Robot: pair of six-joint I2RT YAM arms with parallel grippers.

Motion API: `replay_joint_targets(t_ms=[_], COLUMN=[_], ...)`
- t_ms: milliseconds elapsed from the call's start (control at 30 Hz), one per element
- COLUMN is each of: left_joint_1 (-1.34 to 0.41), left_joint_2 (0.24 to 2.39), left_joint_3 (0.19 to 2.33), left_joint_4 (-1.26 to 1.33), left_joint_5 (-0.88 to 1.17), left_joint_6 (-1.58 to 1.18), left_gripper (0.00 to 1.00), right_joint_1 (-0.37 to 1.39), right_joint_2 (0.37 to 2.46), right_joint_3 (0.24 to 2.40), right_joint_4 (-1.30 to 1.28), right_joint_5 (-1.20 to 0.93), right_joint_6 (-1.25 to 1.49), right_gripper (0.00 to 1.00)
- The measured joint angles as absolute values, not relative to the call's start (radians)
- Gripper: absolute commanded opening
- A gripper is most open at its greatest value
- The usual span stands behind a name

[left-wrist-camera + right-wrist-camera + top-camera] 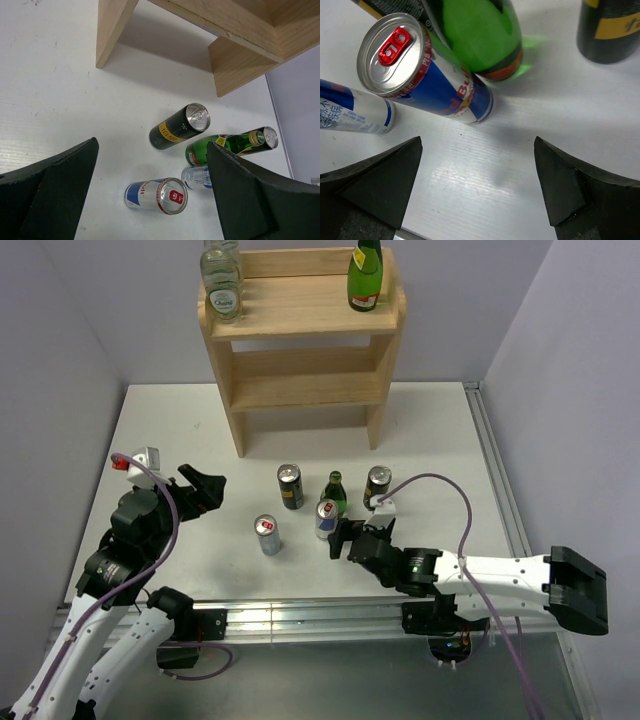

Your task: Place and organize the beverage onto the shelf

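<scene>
The wooden shelf stands at the back of the table, with a clear glass bottle and a green bottle on its top tier. On the table stand two black cans, a small green bottle and two blue-and-silver cans. My left gripper is open and empty, left of the cans; in the left wrist view the nearest can lies ahead between its fingers. My right gripper is open and empty, just right of a blue-and-silver can.
The shelf's middle and lower tiers hold nothing. Its feet rest on the white table. A metal rail runs along the near edge, and grey walls close in the left, right and back sides.
</scene>
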State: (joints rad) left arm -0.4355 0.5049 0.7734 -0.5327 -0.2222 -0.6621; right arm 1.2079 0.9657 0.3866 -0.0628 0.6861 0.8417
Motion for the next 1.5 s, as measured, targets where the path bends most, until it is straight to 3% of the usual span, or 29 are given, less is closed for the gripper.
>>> replay_joint_targets(t_ms=[333,900,1000,1200,1400,1500], left_joint_1=[-0.448,-0.493,-0.494,-0.495,-0.495,-0.495], left_joint_2=[0.509,0.509,0.509,0.512,0.514,0.514], left_joint_3=[0.773,0.773,0.773,0.773,0.773,0.773], left_joint_4=[-0.531,-0.532,-0.532,-0.532,-0.532,-0.532], left_joint_5=[-0.224,-0.237,-0.237,-0.237,-0.237,-0.237], left_joint_6=[-0.662,-0.662,-0.662,-0.662,-0.662,-0.662], left_gripper=[0.96,0.96,0.96,0.96,0.96,0.96], right_joint_1=[1.215,1.125,1.116,1.112,1.110,1.110], right_joint_2=[1.230,1.480,1.520,1.558,1.559,1.557], right_joint_3=[0.406,0.477,0.498,0.525,0.526,0.527], right_joint_4=[0.131,0.395,0.427,0.459,0.463,0.455], right_joint_5=[0.667,0.724,0.727,0.744,0.751,0.754], right_joint_6=[0.834,0.662,0.638,0.618,0.618,0.629], right_gripper=[1.00,0.97,0.88,0.59,0.00,0.00])
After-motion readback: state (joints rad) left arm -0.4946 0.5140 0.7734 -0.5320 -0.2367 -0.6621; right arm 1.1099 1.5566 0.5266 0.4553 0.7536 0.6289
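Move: The standing Red Bull can lies about 6 cm ahead of the right hand and 5 cm to its left, its middle some 3 cm lower. Right behind that can the green bottle stands 12 cm ahead of the hand and 3 cm left; the right black can is 13 cm ahead and 6 cm right, the left black can 13 cm ahead and 13 cm left. From the left hand the Red Bull can is roughly 22 cm right, 2 cm ahead, 21 cm below. The Red Bull can just short of the green bottle is taken by the right hand, which slips left and down about 3 cm each with open fingers, then pushes forward some 6 cm at that low height until the can is between them. The fingers, tipping up slightly, close partway and pinch the can's sides. ##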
